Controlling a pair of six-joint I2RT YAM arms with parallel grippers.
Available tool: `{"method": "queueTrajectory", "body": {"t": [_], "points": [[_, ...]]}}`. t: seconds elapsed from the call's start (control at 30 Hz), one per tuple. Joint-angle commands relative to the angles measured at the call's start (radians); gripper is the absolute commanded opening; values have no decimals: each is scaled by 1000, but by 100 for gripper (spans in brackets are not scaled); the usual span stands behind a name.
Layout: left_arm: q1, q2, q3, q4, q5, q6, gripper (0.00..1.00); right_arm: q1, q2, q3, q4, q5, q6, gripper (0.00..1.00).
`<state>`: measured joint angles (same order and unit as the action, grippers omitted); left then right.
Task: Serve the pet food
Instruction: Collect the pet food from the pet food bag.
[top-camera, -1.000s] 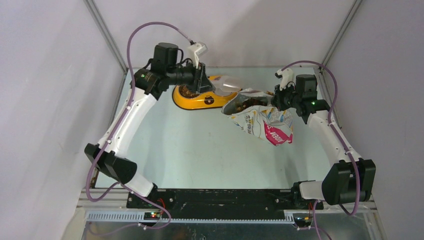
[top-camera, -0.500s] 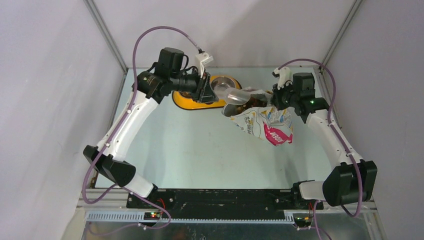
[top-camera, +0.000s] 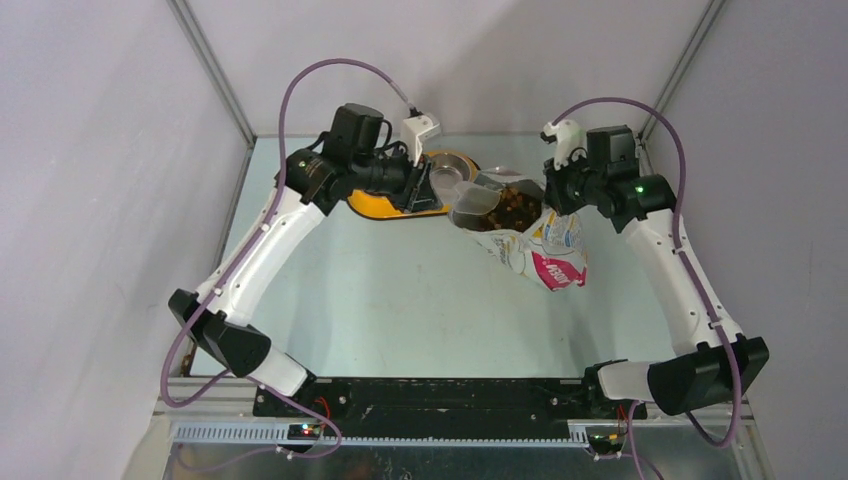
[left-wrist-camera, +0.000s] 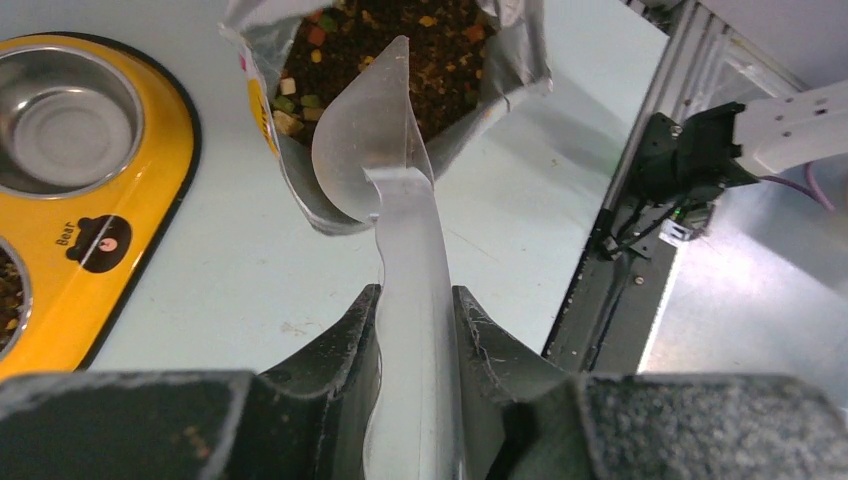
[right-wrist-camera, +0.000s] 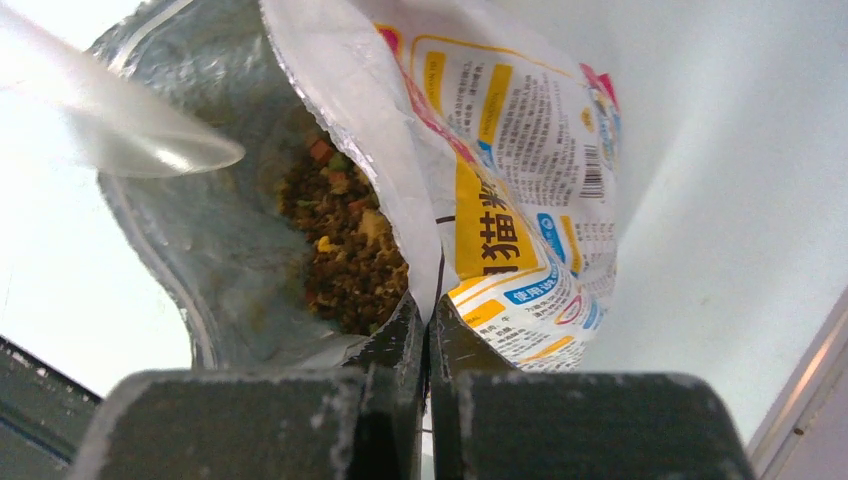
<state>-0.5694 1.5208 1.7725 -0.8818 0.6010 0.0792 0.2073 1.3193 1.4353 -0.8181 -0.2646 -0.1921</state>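
The pet food is brown kibble with coloured bits, lying inside an open foil bag. My right gripper is shut on the bag's rim and holds its mouth up and open. The right wrist view shows its jaws pinching the foil edge beside the kibble. My left gripper is shut on the handle of a clear plastic scoop. The empty scoop bowl sits at the bag's mouth, its tip over the kibble.
A yellow double bowl lies behind the left gripper at the back of the table. One steel cup is empty and the other holds some kibble. The black base rail runs along the near edge.
My left gripper has moved the scoop slightly at the bag's mouth. The right gripper has raised the bag's rim, so the bag stands steeper.
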Motion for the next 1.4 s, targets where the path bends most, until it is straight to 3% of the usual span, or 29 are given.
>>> {"method": "queueTrajectory", "body": {"t": [0.0, 0.47, 0.63, 1.03, 1.37], "points": [[-34, 28, 9, 49, -125, -2, 0, 76, -72, 100, 83, -27, -16, 0], [-167, 156, -22, 51, -550, -8, 0, 131, -68, 18, 142, -55, 5, 0], [-200, 198, -41, 71, -630, -25, 0, 119, -75, -49, 192, -81, 10, 0], [-206, 304, -98, 163, -609, -122, 0, 45, -75, -173, 268, -139, 27, 0], [-176, 382, -134, 215, -429, -249, 0, -5, -70, -217, 282, -152, 23, 0]]}}
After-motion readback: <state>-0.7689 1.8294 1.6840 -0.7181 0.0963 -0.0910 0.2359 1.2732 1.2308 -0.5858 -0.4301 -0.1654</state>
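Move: The pet food in the open bag lies some 18 cm to the right of the left hand, roughly 7 cm ahead and 18 cm below it. The bag rim pinched by the right hand is about 24 cm right, 4 cm ahead and 6 cm lower, and the empty steel bowl about 20 cm ahead, 3 cm right and 30 cm down. From the right hand the pet food is about 3 cm ahead, 6 cm left and 12 cm below. The left hand keeps its grip on the clear scoop and plunges about 15 cm, edging some 5 cm forward and late on 5 cm right, the fingers tipping more steeply down by 20-odd degrees and turning counter-clockwise, so the scoop goes down into the bag's mouth towards the pet food. The right hand, still pinching the rim, first brings it left and slightly back, ending about 4 cm left, then eases forward and sinks a couple of centimetres, turning a little counter-clockwise. ##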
